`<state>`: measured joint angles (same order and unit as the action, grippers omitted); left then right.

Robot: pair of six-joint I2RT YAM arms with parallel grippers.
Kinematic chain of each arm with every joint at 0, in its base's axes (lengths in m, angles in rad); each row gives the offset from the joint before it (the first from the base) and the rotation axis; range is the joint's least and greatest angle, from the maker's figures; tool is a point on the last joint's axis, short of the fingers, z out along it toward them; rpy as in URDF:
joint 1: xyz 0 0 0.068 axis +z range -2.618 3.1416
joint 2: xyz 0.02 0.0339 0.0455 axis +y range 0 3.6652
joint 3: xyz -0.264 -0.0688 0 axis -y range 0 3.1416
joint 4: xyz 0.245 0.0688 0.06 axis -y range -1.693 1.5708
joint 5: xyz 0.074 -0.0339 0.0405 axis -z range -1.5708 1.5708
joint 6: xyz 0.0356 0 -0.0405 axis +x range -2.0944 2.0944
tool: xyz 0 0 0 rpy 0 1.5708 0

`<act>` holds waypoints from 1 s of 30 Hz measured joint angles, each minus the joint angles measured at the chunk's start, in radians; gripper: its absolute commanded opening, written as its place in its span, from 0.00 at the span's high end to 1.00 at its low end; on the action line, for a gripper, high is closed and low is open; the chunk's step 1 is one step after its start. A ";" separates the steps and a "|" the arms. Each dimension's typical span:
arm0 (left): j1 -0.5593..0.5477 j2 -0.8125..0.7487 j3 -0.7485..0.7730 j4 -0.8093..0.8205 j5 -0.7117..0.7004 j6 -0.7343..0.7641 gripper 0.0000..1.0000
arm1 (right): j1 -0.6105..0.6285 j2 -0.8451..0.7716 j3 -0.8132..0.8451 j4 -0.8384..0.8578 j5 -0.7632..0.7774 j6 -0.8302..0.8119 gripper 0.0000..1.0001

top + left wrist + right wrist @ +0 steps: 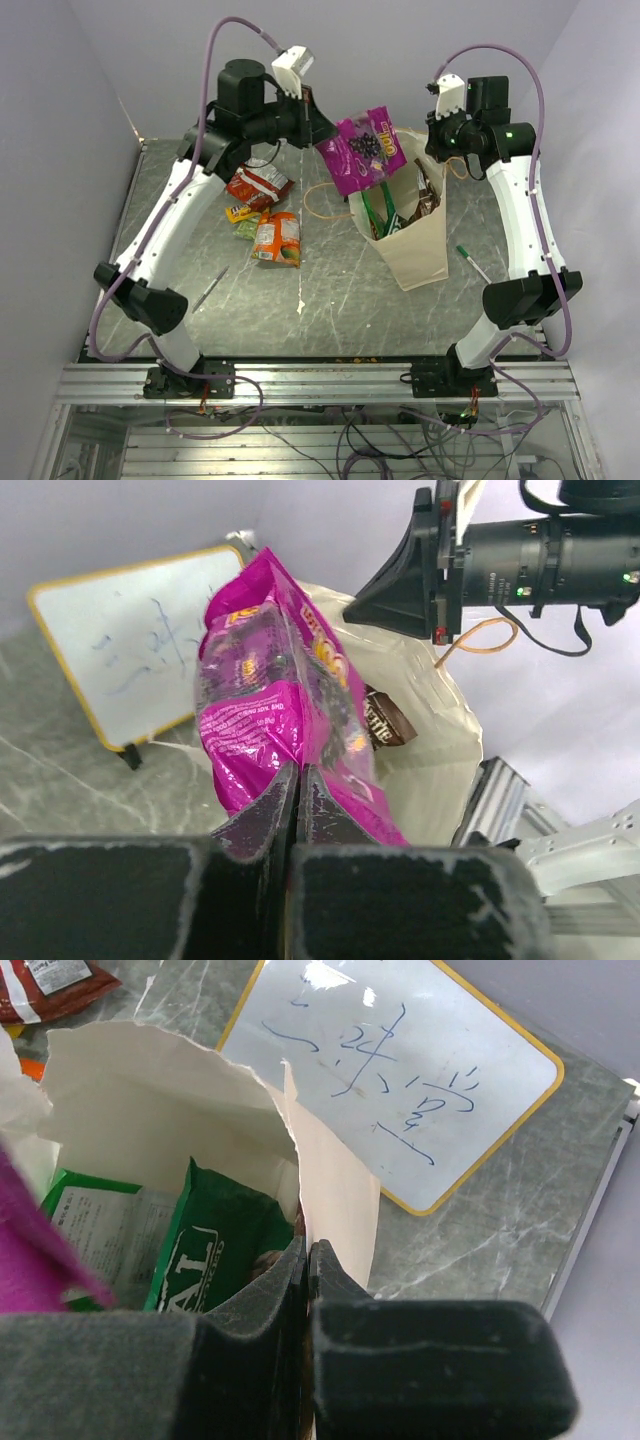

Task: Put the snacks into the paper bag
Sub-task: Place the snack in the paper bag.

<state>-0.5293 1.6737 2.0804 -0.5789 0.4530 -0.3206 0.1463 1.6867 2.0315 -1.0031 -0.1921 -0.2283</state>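
A purple snack packet hangs over the open mouth of the paper bag, with my left gripper shut on one corner of it. The far rim of the bag is pinched by my right gripper, which is shut on the paper. Inside the bag lie a green packet, a green-and-white packet and a brown one. On the table left of the bag are a red packet, an orange packet and a small yellow one.
A yellow-framed whiteboard leans behind the bag. One pen lies right of the bag, another near the left arm. The bag's cord handle trails on the table. The right arm's wrist hovers close above the bag.
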 measured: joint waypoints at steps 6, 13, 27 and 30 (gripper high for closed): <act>-0.027 0.087 0.000 0.022 0.015 -0.134 0.93 | 0.000 -0.016 -0.023 0.016 0.004 0.012 1.00; -0.046 0.126 -0.022 0.056 0.029 -0.243 0.93 | 0.000 -0.029 -0.040 0.026 -0.003 0.012 1.00; -0.101 0.124 -0.065 0.093 0.077 -0.305 0.93 | 0.000 -0.029 -0.040 0.029 -0.006 0.019 1.00; -0.108 0.124 -0.106 0.111 0.086 -0.340 0.93 | 0.001 -0.029 -0.040 0.031 -0.013 0.019 1.00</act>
<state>-0.6369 1.7973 1.9743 -0.4683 0.5392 -0.6609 0.1474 1.6573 1.9911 -0.9722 -0.2050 -0.2096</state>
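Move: The left hand, already holding the purple snack by one end, has the middle of the bag mouth about 20 cm to its right, 7 cm back and some 15 cm below. Inside the bag, the green packs stand about 16 cm to the hand's right, 14 cm back and 25 cm down; the brown pack lies roughly 27 cm right, 10 cm back and 22 cm down. From the right hand, the mouth's middle is about 8 cm left, 9 cm back and 5 cm down. Rightward and down goes the left hand, about 8 cm across and 7 cm lower, bringing the purple snack towards the bag mouth: first mostly a dip, then a near-level slide right while drawing back slightly, with a fresh dip at the end. Its wrist turns some 25 degrees, pointing the closed fingers further down, and they keep their grip. The right hand stays put, still pinching the rim. ##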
